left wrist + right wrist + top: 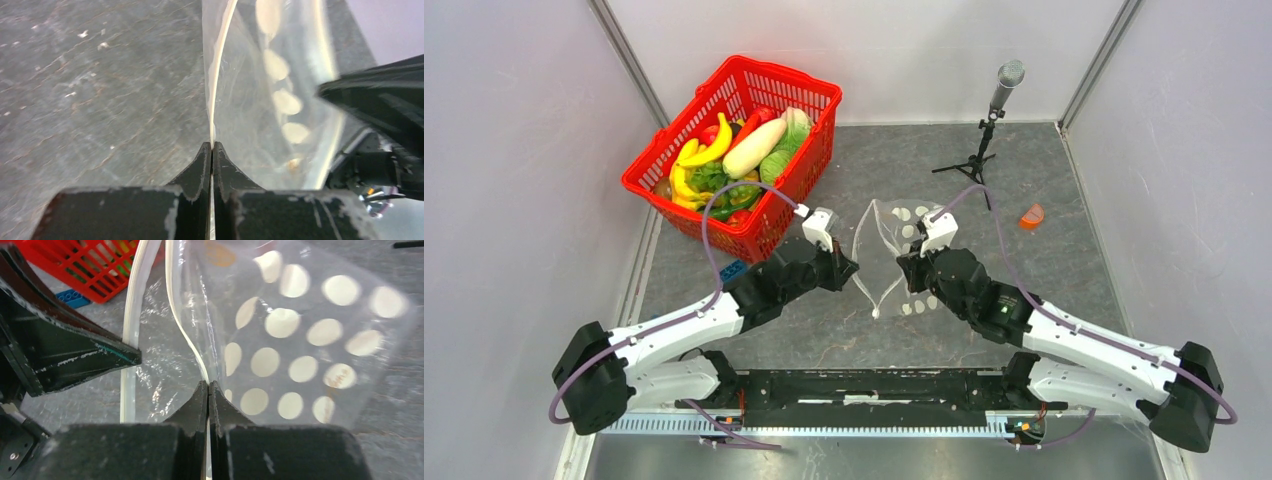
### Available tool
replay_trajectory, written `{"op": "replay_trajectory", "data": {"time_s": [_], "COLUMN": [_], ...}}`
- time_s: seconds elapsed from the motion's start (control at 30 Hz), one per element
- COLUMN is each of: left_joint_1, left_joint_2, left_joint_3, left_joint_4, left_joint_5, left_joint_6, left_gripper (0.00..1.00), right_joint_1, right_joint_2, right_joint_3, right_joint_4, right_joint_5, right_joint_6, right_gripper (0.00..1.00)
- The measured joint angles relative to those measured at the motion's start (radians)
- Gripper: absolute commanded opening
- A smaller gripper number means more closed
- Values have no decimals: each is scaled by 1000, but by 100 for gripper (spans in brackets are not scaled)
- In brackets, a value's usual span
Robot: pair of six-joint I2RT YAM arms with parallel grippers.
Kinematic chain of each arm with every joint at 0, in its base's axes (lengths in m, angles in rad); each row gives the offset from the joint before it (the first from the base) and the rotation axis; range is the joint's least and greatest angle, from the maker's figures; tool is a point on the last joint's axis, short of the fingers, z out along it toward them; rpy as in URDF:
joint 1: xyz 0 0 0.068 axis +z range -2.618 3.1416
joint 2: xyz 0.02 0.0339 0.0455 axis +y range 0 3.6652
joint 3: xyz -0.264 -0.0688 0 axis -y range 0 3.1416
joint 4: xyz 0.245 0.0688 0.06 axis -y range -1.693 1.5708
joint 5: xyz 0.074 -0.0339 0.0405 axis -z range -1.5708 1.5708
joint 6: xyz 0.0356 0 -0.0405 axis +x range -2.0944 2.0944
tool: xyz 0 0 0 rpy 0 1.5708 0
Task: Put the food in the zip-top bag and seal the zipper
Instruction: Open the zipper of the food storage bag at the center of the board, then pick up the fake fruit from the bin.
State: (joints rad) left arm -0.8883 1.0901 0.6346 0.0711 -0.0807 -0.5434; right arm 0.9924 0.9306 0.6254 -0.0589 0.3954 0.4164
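The zip-top bag, clear with white dots, hangs between my two grippers over the middle of the table. My left gripper is shut on one side of its rim, and the left wrist view shows the whitish zipper running into the closed left gripper. My right gripper is shut on the opposite side of the rim, where the zipper enters the closed right gripper. The bag's mouth gapes between the two strips. The food lies piled in the red basket at the back left.
A blue toy brick lies just in front of the basket. A small orange piece rests at the right. A microphone on a tripod stands at the back. White walls close in on both sides.
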Motion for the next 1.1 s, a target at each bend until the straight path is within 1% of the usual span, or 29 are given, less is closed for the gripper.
{"op": "replay_trajectory", "data": {"time_s": [0.17, 0.33, 0.37, 0.4, 0.43, 0.47, 0.5, 0.6, 0.67, 0.7, 0.77, 0.83, 0.87, 0.93, 1.03, 1.1], "left_joint_1": [2, 6, 6, 6, 6, 6, 7, 7, 7, 7, 10, 16, 21, 35, 81, 150], "left_joint_2": [1, 29, 38, 45, 50, 56, 60, 63, 63, 63, 63, 57, 52, 42, 30, 19], "left_joint_3": [5, 33, 45, 57, 68, 82, 95, 134, 167, 183, 213, 245, 264, 311, 425, 527], "left_joint_4": [-90, -131, -135, -139, -142, -145, -145, -149, -160, -169, -191, -224, -250, -307, -411, -483], "left_joint_5": [-105, -130, -127, -123, -117, -104, -93, -61, -37, -25, -9, 9, 16, 33, 50, 63], "left_joint_6": [18, 29, 33, 37, 43, 52, 62, 86, 98, 106, 117, 137, 149, 177, 234, 279], "left_gripper": [2, 4, 8, 16, 25, 42, 49, 66, 73, 78, 90, 94, 99, 100, 100, 100], "right_joint_1": [3, 3, 3, 3, 3, 3, 3, 3, 3, 3, 3, 3, 3, 3, 3, 3], "right_joint_2": [-17, -89, -98, -103, -105, -103, -100, -82, -64, -55, -40, -27, -24, -14, -1, 5], "right_joint_3": [70, 74, 74, 74, 77, 80, 82, 91, 99, 102, 105, 105, 105, 105, 105, 105], "right_joint_4": [-87, -121, -123, -127, -134, -140, -146, -155, -162, -164, -164, -164, -164, -160, -151, -137], "right_joint_5": [58, 45, 45, 46, 48, 51, 56, 74, 90, 100, 111, 122, 125, 134, 138, 138], "right_joint_6": [-16, -18, -16, -13, -10, -7, -2, 7, 13, 15, 19, 24, 24, 25, 24, 23], "right_gripper": [0, 0, 0, 0, 0, 0, 0, 0, 0, 0, 0, 0, 0, 0, 0, 0]}}
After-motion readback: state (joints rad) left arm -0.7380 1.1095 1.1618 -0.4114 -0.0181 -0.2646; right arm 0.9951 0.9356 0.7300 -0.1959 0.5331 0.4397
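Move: I pinch one lip of the zip-top bag in each hand. The middle of the bag mouth is about 4 cm right and 2 cm ahead of my left hand, and some 5 cm left and 1 cm ahead of my right. The basket is roughly 24 cm ahead and 27 cm left of my left hand, the blue brick level with it, about 29 cm left, both lower. The mic stand's foot is some 20 cm ahead and 19 cm right of my right hand. Still pinching its lip, my left hand pulls about 3 cm left and slightly down to spread the mouth, eases back right, opens wide to free the lip, then climbs some 15 cm, swinging forward and left at the end. My right hand keeps its pinch, lifting about 4 cm and edging right, then settles halfway back down. ##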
